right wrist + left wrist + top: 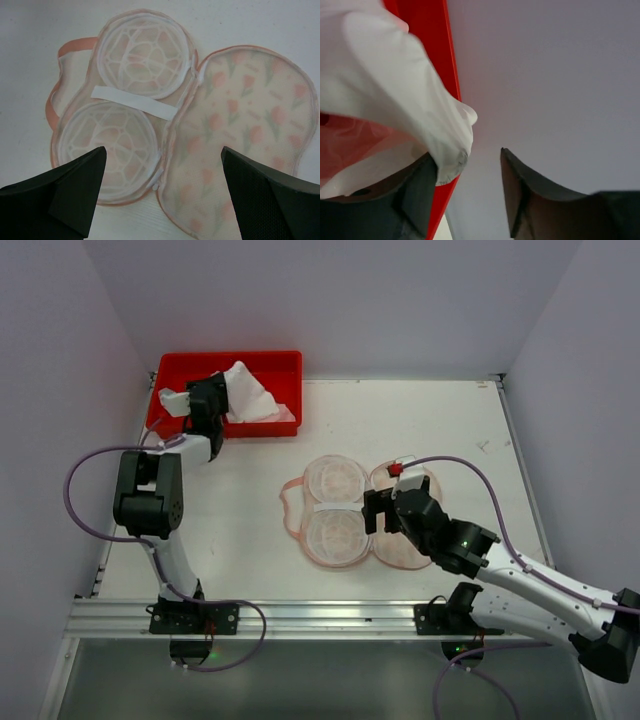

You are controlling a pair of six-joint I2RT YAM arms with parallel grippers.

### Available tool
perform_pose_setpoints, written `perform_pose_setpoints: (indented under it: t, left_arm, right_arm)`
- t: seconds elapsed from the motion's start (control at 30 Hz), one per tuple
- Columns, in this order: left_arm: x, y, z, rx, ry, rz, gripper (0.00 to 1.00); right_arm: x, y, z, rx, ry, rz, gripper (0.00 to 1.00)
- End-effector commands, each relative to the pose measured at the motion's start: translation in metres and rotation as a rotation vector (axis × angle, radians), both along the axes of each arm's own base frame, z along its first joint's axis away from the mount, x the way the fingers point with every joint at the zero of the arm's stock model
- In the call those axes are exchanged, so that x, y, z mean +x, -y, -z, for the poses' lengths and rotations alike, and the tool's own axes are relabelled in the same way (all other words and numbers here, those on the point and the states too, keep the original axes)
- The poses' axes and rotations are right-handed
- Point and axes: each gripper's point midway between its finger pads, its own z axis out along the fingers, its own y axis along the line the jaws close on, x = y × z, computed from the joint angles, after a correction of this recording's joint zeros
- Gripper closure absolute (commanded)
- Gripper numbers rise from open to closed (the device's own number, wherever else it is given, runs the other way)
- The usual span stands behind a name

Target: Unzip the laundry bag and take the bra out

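The laundry bag point(335, 510) lies unzipped and spread open in the middle of the table. One half point(130, 50) holds two round white plastic cages. The other half point(240, 115) is peach mesh with a tulip print, and the zip pull point(161, 182) sits at the near waist between them. My right gripper point(382, 512) point(162, 150) hovers open well above that waist, with nothing between its fingers. A soft white fabric piece, apparently the bra point(250, 400) point(385, 75), lies heaped in the red tray point(270, 360). My left gripper point(213, 385) point(468, 155) is open beside it, and the cloth drapes against its left finger.
The red tray point(427, 40) stands at the back left corner, close to the side and back walls. White walls enclose the table on three sides. The aluminium rail point(300, 618) with both arm bases runs along the near edge.
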Motion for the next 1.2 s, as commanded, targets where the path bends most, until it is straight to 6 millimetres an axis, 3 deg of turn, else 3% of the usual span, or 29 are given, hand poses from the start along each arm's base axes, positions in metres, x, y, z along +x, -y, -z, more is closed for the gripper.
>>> perform_pose_setpoints:
  t: [0.0,0.03,0.13,0.2,0.23,0.27,0.3,0.37,0.43,0.5,0.6,0.7,0.8,0.9,0.97,1.0,1.07,1.1,1.13,1.17]
  left_arm:
    - [0.008,-0.030,-0.017,0.129,0.018,-0.076,0.41]
    - [0.011,-0.031,-0.020,0.151,0.003,-0.059,0.28]
    - [0.005,-0.037,-0.015,0.184,-0.050,-0.039,0.08]
    - [-0.003,-0.043,-0.010,0.189,-0.077,-0.029,0.01]
    - [-0.008,-0.042,-0.015,0.196,-0.079,-0.004,0.00]
    - [-0.014,-0.039,-0.005,0.202,-0.129,0.018,0.00]
    - [-0.019,-0.054,-0.005,0.246,-0.151,0.015,0.00]
    - [-0.024,-0.055,-0.014,0.327,-0.182,0.053,0.00]
    - [-0.018,-0.054,-0.019,0.476,-0.223,0.129,0.00]
    - [-0.012,-0.055,-0.009,0.557,-0.282,0.203,0.00]
    - [-0.003,-0.046,0.015,0.557,-0.328,0.327,0.00]
    - [-0.001,-0.028,0.014,0.576,-0.280,0.426,0.00]
    - [-0.006,-0.010,0.000,0.577,-0.230,0.519,0.00]
    - [-0.021,0.011,-0.027,0.626,-0.205,0.619,0.00]
    - [-0.041,0.025,-0.028,0.637,-0.255,0.693,0.00]
    - [-0.054,0.029,-0.040,0.674,-0.244,0.715,0.00]
    - [-0.079,0.039,-0.038,0.680,-0.273,0.784,0.00]
    - [-0.094,0.041,-0.051,0.708,-0.251,0.800,0.00]
    - [-0.113,0.047,-0.034,0.687,-0.281,0.861,0.00]
    - [-0.124,0.049,-0.033,0.694,-0.280,0.877,0.00]
  right_arm:
    - [0.008,-0.004,-0.010,0.057,0.011,0.018,0.01]
    - [0.010,-0.003,-0.010,0.076,-0.001,0.038,0.01]
    - [0.018,0.006,-0.006,0.113,-0.055,0.103,0.01]
    - [0.026,0.017,-0.001,0.145,-0.121,0.151,0.01]
    - [0.029,0.020,0.002,0.167,-0.150,0.179,0.01]
    - [0.033,0.025,0.008,0.163,-0.187,0.208,0.01]
    - [0.039,0.035,0.012,0.174,-0.212,0.253,0.01]
    - [0.050,0.051,0.023,0.193,-0.273,0.340,0.01]
    - [0.053,0.052,0.030,0.248,-0.345,0.352,0.01]
    - [0.060,0.068,0.041,0.278,-0.390,0.419,0.01]
    - [0.067,0.094,0.057,0.293,-0.429,0.536,0.01]
    - [0.072,0.119,0.074,0.336,-0.492,0.644,0.01]
    - [0.077,0.141,0.086,0.354,-0.526,0.732,0.01]
    - [0.080,0.152,0.103,0.337,-0.578,0.781,0.01]
    - [0.082,0.154,0.116,0.330,-0.616,0.794,0.01]
    - [0.082,0.153,0.120,0.333,-0.626,0.793,0.01]
    - [0.081,0.151,0.132,0.328,-0.664,0.793,0.01]
    - [0.081,0.147,0.135,0.339,-0.683,0.776,0.02]
    - [0.081,0.144,0.140,0.343,-0.703,0.767,0.02]
    - [0.081,0.143,0.141,0.341,-0.708,0.762,0.02]
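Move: For the right hand, the laundry bag's opened cover flap lies about 11 cm to the right, level fore-and-aft and some 17 cm below; the bag's mesh body lies 7 cm left and 1 cm ahead, equally low. From the left hand, the white bra is about 10 cm right, level fore-and-aft and 12 cm down in the red box, while the flap is some 34 cm back, 50 cm right and 18 cm below. Right hand sweeps about 15 cm right and down, slightly forward, to the flap's edge; left opens, backs off. ##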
